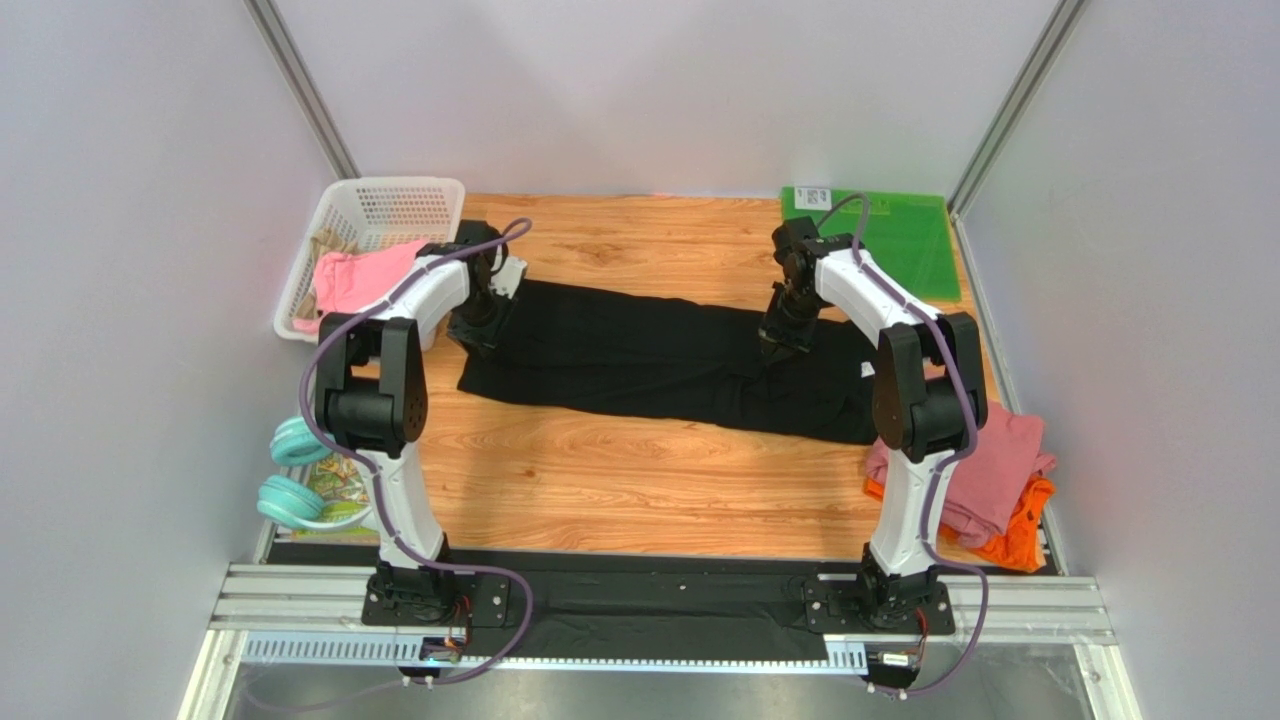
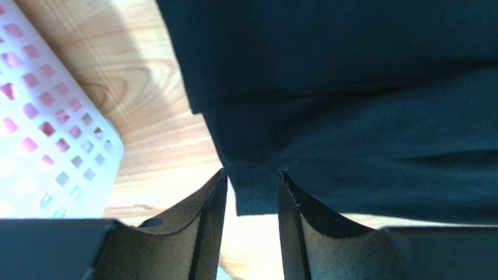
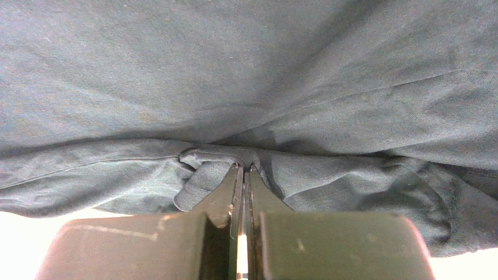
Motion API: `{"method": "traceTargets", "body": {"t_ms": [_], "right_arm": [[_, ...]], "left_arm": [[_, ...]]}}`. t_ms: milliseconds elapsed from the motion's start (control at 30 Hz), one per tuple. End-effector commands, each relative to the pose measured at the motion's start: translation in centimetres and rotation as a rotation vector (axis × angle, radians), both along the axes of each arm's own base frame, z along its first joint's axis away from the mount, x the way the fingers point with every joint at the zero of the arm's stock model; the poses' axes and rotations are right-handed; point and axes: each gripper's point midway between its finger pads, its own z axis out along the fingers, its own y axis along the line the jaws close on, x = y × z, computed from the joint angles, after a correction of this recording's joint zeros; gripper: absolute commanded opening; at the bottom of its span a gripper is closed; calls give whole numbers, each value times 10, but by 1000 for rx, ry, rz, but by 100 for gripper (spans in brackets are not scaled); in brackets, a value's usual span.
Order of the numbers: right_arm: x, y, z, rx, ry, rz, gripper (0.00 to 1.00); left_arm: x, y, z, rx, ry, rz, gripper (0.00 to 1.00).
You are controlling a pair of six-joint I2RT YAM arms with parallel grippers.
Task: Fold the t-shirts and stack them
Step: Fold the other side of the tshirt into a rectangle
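Note:
A large black t-shirt point(image 1: 646, 360) lies as a long strip across the middle of the wooden table. My left gripper point(image 1: 484, 323) hangs over its left end. In the left wrist view that gripper point(image 2: 251, 175) is open, and a hemmed corner of the black t-shirt point(image 2: 350, 105) lies loose between the fingers. My right gripper point(image 1: 784, 342) sits over the strip's right part. Seen from the right wrist, this gripper point(image 3: 245, 168) is shut, pinching a bunched fold of the black t-shirt point(image 3: 245, 76). A dusty-pink t-shirt point(image 1: 999, 465) lies on an orange t-shirt point(image 1: 1025, 533) at the right edge.
A white basket point(image 1: 383, 203) at the back left holds pink cloth point(image 1: 361, 278); its wall point(image 2: 52, 134) is close to the left gripper. A green mat point(image 1: 887, 233) lies at the back right. Teal headphones point(image 1: 293, 480) rest near the left edge.

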Motion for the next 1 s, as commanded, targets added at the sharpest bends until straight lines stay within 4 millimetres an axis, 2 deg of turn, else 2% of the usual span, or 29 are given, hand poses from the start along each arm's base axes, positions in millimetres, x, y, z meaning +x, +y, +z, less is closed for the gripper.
{"method": "traceTargets", "body": {"t_ms": [0, 100, 233, 633, 967], "right_arm": [[4, 0, 21, 23, -68, 7, 0], [5, 1, 22, 26, -72, 11, 0], [5, 2, 26, 31, -80, 12, 0], [3, 1, 26, 33, -78, 6, 0], [1, 2, 24, 33, -77, 12, 0]], "left_arm": [[15, 1, 0, -35, -39, 46, 42], [14, 2, -6, -52, -27, 55, 36], [16, 0, -12, -67, -3, 62, 34], [18, -4, 5, -94, -27, 53, 0], [10, -2, 18, -85, -34, 42, 0]]}}
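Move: The black t-shirt's loose fold edge at its left end lies about 1 cm ahead of the left hand and 2 cm below it. The shirt's near-left corner is some 5 cm back and 2 cm left, and the white basket's middle about 14 cm ahead and 14 cm left. From the right hand, already holding bunched shirt, that fold edge is roughly 38 cm left, 1 cm ahead and slightly lower. The left hand dips about 2 cm, closes on the t-shirt's fold edge and rises slightly; the right keeps its pinch. ##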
